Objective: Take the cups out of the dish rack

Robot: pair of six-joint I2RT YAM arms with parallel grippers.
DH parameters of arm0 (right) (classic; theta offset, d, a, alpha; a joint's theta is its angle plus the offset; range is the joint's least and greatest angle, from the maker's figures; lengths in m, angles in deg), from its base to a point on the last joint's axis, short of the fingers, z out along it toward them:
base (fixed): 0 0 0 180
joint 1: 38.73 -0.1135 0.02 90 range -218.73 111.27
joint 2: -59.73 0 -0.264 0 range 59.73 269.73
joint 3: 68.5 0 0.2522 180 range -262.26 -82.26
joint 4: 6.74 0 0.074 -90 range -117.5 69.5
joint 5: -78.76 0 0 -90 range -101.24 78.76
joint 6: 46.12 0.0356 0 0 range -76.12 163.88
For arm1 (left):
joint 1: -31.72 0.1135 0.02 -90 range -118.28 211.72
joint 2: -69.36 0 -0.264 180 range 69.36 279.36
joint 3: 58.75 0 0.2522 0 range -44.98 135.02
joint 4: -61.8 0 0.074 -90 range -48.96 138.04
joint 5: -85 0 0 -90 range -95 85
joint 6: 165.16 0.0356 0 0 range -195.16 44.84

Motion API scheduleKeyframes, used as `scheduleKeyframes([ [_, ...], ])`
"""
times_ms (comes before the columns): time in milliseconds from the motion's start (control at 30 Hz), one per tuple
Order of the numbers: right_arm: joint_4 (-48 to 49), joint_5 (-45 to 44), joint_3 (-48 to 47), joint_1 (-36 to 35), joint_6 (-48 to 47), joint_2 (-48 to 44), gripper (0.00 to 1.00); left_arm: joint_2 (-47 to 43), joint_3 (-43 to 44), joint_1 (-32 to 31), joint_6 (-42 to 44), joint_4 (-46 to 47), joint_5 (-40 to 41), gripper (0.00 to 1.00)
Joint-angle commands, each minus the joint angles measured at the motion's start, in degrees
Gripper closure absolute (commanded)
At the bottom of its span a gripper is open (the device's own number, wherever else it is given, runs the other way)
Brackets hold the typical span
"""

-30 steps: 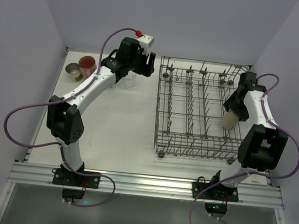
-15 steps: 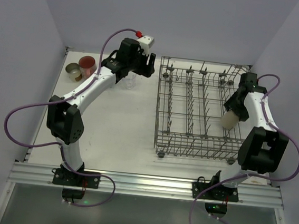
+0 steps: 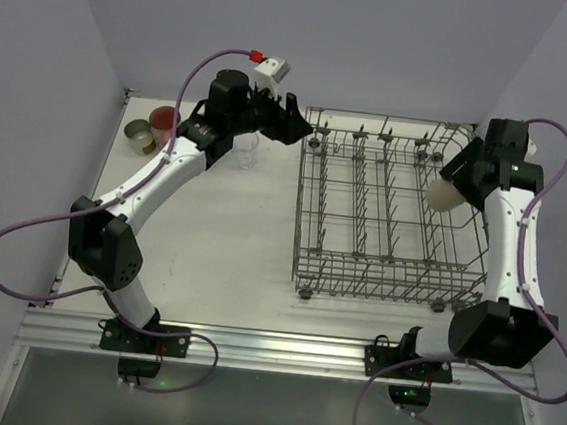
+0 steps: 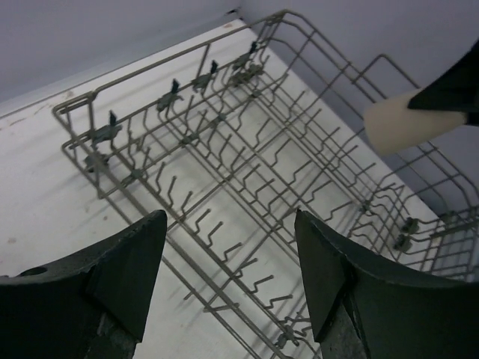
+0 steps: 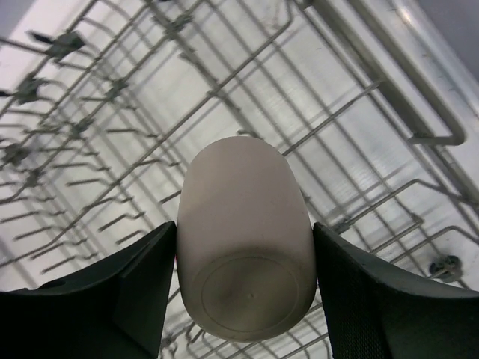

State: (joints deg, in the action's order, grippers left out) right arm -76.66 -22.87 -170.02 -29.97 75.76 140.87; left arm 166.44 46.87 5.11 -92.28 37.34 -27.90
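Note:
The grey wire dish rack (image 3: 383,217) stands on the right half of the table. My right gripper (image 3: 454,187) is shut on a plain beige cup (image 3: 442,195) and holds it above the rack's far right side; in the right wrist view the cup (image 5: 245,239) sits base-up between the fingers (image 5: 127,292). The cup also shows in the left wrist view (image 4: 408,126). My left gripper (image 3: 294,123) is open and empty at the rack's far left corner. A clear glass tumbler (image 3: 246,149), a pink cup (image 3: 165,124) and a tan cup (image 3: 140,136) stand at the table's far left.
The rack (image 4: 247,149) holds no other cups that I can see; its upright tines fill the interior. Walls close in the table at the back and both sides. A metal rail (image 3: 270,350) runs along the near edge.
My right gripper has lifted the beige cup up and back, out of the rack. My left gripper has swung right toward the rack's far left corner, away from the glass tumbler.

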Motion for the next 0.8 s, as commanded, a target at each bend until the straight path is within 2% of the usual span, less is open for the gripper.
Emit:
scheduleKeyframes([
  [0, 1.0, 11.9, -1.5, 0.1, 0.8, -4.7, 1.00, -3.3, -4.4, -0.2, -8.9, 15.3, -14.2, 0.27],
  [67, 2.5, 17.1, -1.0, 0.1, 1.8, -5.8, 1.00, -3.4, -6.2, -0.3, -12.9, 24.3, -18.9, 0.26],
  [100, 3.1, 21.1, -0.5, 0.2, 3.0, -7.0, 1.00, -3.4, -8.5, -0.3, -17.8, 27.8, -23.4, 0.26],
  [200, 6.9, 29.7, 1.5, 0.2, 5.8, -9.2, 1.00, -2.8, -13.3, -0.2, -28.7, 48.0, -29.6, 0.25],
  [267, 9.3, 34.2, 3.0, 0.2, 8.3, -9.8, 1.00, -1.7, -15.4, -0.2, -36.3, 55.6, -32.3, 0.25],
  [300, 10.1, 38.4, 3.5, 0.2, 9.2, -9.9, 1.00, -1.2, -17.0, -0.3, -38.5, 62.6, -33.0, 0.24],
  [433, 20.4, 50.8, 8.7, 0.2, 16.4, -10.7, 1.00, 1.4, -20.3, -0.3, -48.6, 77.5, -34.2, 0.23],
  [500, 24.2, 53.6, 11.9, 0.1, 19.9, -11.3, 1.00, 3.4, -20.9, -0.4, -54.2, 85.3, -34.2, 0.23],
  [633, 29.7, 57.1, 14.5, 0.1, 22.4, -11.5, 1.00, 6.8, -21.4, -0.5, -62.7, 95.2, -33.8, 0.23],
  [767, 36.8, 60.6, 18.5, -0.4, 28.0, -12.1, 1.00, 9.0, -21.2, -1.2, -64.8, 97.2, -32.7, 0.23],
])
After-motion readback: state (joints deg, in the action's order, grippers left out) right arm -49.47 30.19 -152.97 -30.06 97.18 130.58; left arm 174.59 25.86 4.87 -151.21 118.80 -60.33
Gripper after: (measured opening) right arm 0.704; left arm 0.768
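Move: The beige cup is already in the right hand; the empty left hand lies roughly 34 cm to that hand's left, 8 cm farther out and 6 cm higher. The rack's middle is about 8 cm left of the right hand, 6 cm back and 20 cm below. From the left hand, the cup is some 34 cm right, 9 cm back and 8 cm lower, and the clear glass about 13 cm left, 3 cm back and 27 cm below. Right hand swings its cup about 16 cm left towards the open left hand, which turns, backing 10 cm. ##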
